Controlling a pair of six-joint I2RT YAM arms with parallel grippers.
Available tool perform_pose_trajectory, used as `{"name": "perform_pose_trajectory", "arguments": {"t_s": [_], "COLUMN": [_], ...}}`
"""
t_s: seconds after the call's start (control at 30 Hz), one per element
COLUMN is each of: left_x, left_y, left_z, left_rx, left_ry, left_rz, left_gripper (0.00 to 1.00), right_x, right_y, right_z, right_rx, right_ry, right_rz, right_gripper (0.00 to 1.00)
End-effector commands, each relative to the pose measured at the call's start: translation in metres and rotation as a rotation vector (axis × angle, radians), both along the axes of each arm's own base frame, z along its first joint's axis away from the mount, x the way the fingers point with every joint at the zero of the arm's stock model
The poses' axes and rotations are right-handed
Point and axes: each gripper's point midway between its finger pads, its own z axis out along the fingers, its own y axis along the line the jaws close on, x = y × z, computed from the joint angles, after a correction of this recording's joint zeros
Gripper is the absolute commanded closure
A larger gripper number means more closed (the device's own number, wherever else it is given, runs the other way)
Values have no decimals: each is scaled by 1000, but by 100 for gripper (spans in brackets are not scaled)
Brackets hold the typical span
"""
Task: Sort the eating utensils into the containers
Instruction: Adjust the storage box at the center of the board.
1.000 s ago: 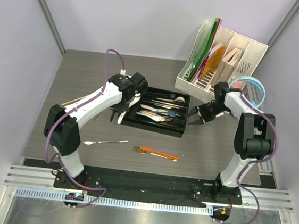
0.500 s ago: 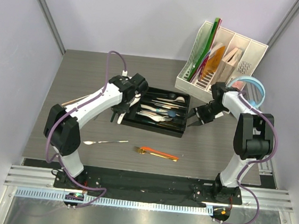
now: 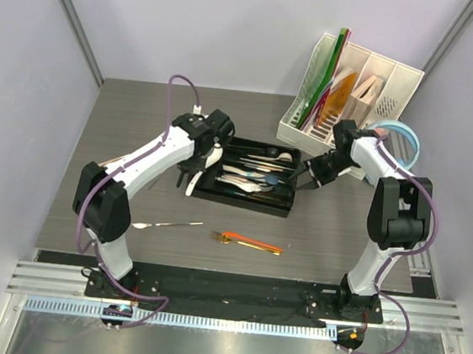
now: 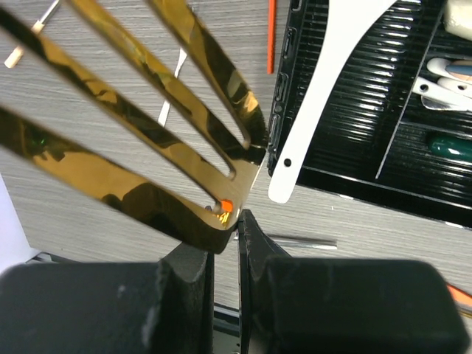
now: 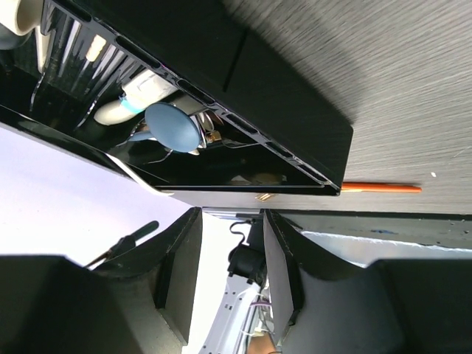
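Observation:
The black tray [image 3: 242,200] lies mid-table with white spoons, steel pieces and a blue spoon [image 5: 172,126] in its compartments. My left gripper [image 3: 191,177] hangs at the tray's left end, shut on the neck of a gold fork [image 4: 140,110]. The fork's tines point away over the table. A white spoon handle [image 4: 304,140] sticks out over the tray edge [image 4: 284,118] beside it. My right gripper [image 3: 302,180] is open and empty just off the tray's right end [image 5: 280,96]. Loose on the table are a steel utensil [image 3: 166,223], an orange utensil and another gold fork.
A white slotted file organiser [image 3: 346,96] stands at the back right, with light-blue headphones [image 3: 401,137] beside it. Thin wooden chopsticks [image 3: 115,162] lie near the left arm. Enclosure walls close in on both sides.
My right gripper has risen a little, still close to the tray's right end. The left gripper with the fork has shifted only slightly.

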Motion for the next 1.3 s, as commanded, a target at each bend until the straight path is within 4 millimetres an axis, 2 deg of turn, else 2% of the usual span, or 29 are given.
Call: {"name": "perform_pose_trajectory", "arguments": {"t_s": [0.0, 0.2, 0.23, 0.4, 0.67, 0.7, 0.8, 0.93, 1.0, 1.03, 1.07, 1.1, 1.27], "left_x": [8, 6, 6, 12, 22, 22, 19, 11, 10, 11, 11, 12, 14], "left_y": [10, 34, 36, 40, 28, 28, 28, 30, 30, 29, 29, 30, 31], "left_z": [14, 10, 12, 13, 11, 10, 1, -13, -15, -14, -14, -13, -15], "left_rx": [24, -22, -36, -44, -66, -70, -65, -55, -57, -58, -55, -53, -43], "left_ry": [-38, -26, -27, -11, 20, 21, 43, 82, 85, 82, 85, 82, 78], "left_rz": [17, 121, 135, 148, 120, 119, 119, 118, 110, 107, 105, 101, 97], "left_gripper": [100, 100, 100, 100, 100, 100, 100, 100, 100, 100, 100, 100, 100], "right_x": [0, 9, 16, 20, 18, 21, 25, 15, 8, 3, -1, -9, -37], "right_y": [0, -4, -8, -16, -16, -15, -11, -8, -9, -10, -12, -13, -11], "right_z": [6, 12, 17, 17, -24, -24, -31, -42, -49, -51, -51, -53, -46], "right_rx": [-4, -46, -79, -141, -162, -163, -191, -222, -243, -243, -241, -239, -201], "right_ry": [-35, -74, -107, -119, -24, -31, -17, 44, 75, 98, 111, 129, 193], "right_rz": [45, 118, 127, 156, 210, 214, 239, 301, 332, 342, 348, 363, 390], "right_gripper": [55, 54, 54, 53, 53, 53, 53, 54, 63, 84, 95, 99, 99]}}
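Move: The storage box lies just left of my right hand: its middle is about 12 cm to the left, roughly level fore and aft and some 7 cm lower, with its right end wall almost under my fingertips. The white rack stands about 16 cm ahead and 9 cm right; the orange fork lies some 16 cm back and 11 cm left. From my left hand the box's middle is about 14 cm right and 11 cm below, with the big white spoon only 4 cm to the right. With my right hand open I edge forward about 2 cm and slightly right, sink about 5 cm onto the box's right end, pinch its rim and draw back some 3 cm, turning counter-clockwise. My left hand keeps its gold utensil and swings left away from the box, easing partly back and down a little. ##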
